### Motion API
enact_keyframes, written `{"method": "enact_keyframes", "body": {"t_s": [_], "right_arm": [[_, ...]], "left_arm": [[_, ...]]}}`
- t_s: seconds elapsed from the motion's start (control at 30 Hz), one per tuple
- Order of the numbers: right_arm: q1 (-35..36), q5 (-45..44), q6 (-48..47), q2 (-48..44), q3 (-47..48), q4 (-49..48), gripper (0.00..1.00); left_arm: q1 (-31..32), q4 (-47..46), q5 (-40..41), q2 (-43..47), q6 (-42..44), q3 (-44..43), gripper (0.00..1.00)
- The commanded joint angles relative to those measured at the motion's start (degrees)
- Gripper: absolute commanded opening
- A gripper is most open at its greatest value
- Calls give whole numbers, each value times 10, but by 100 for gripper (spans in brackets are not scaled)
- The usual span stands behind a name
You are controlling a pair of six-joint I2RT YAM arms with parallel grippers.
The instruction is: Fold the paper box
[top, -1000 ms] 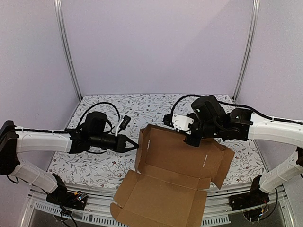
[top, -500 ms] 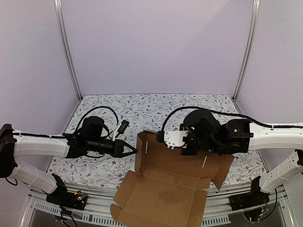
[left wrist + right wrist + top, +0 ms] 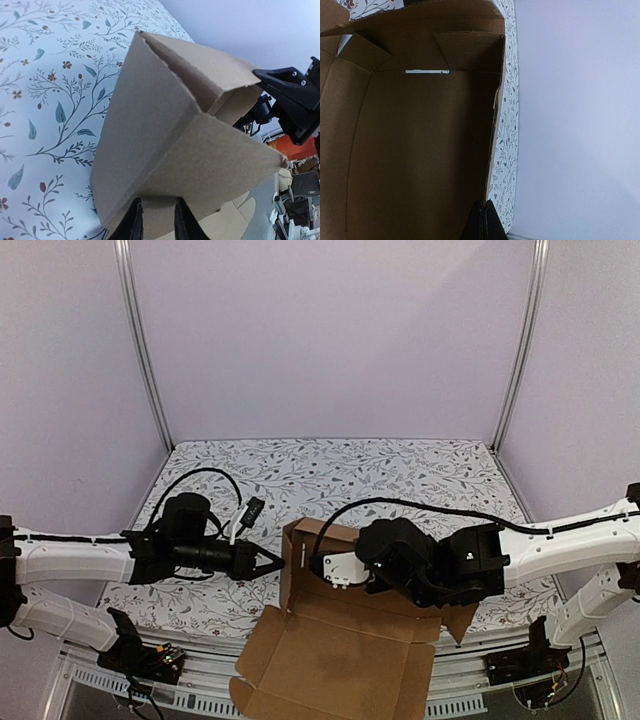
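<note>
The paper box (image 3: 340, 650) is a brown cardboard sheet, partly folded, lying at the table's near edge with its front panel flat and hanging over that edge. Its left side wall (image 3: 291, 560) stands up. My left gripper (image 3: 276, 562) points at that wall from outside; in the left wrist view its tips (image 3: 157, 220) sit slightly open against the folded cardboard (image 3: 165, 125). My right arm's wrist (image 3: 400, 562) leans low over the box's back part, hiding its fingers from above. Seen from the right wrist, the right gripper (image 3: 482, 220) is shut on the edge of a cardboard panel.
The floral table (image 3: 300, 470) runs back to lilac walls with metal posts (image 3: 140, 340) at the corners. A black cable (image 3: 215, 475) loops over the left arm. Both arm bases stand at the near edge.
My right arm swung left and down over the box, and the back panel folded lower. My left gripper drew slightly left and its jaws parted a little.
</note>
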State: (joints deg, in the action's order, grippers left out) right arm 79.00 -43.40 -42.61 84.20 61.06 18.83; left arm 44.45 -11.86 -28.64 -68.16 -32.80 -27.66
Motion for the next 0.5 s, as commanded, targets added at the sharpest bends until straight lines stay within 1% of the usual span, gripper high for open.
{"method": "enact_keyframes", "body": {"t_s": [0.0,0.13,0.23,0.33,0.47], "right_arm": [[23,-47,-19,25,-6,-5,0],[35,-67,-12,38,3,-2,0],[44,-73,-5,42,11,7,0],[53,-79,-2,43,16,10,0],[65,-97,-3,49,22,14,0]], "left_arm": [[20,13,46,22,10,15,27],[29,17,78,44,11,29,42],[35,16,98,59,15,36,51],[40,16,106,67,21,38,56],[50,26,124,67,34,36,59]]}}
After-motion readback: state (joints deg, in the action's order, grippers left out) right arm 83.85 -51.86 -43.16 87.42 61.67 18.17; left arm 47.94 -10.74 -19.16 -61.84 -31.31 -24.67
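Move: The box's left side flap stands just off the left hand's open fingertips, about 3 cm to the right, level with it fore and aft and some 2 cm lower. The top flap already pinched by the right hand has its middle about 14 cm right of the left hand, 3 cm ahead and 4 cm up. From the right hand, the near panel's middle lies roughly 12 cm back, 5 cm left and 12 cm down, and the left side flap about 14 cm left and 7 cm below. Backwards and a little left, by about 1.5 cm, the right hand draws the upright far wall, its shut fingers still pinching the top flap's edge as the wrist tips up slightly. Meanwhile the left hand spreads its slightly parted fingers to over half open beside the left side flap, edging about 1 cm left and tipping up some 5 degrees; it isn't seen to grip anything. ##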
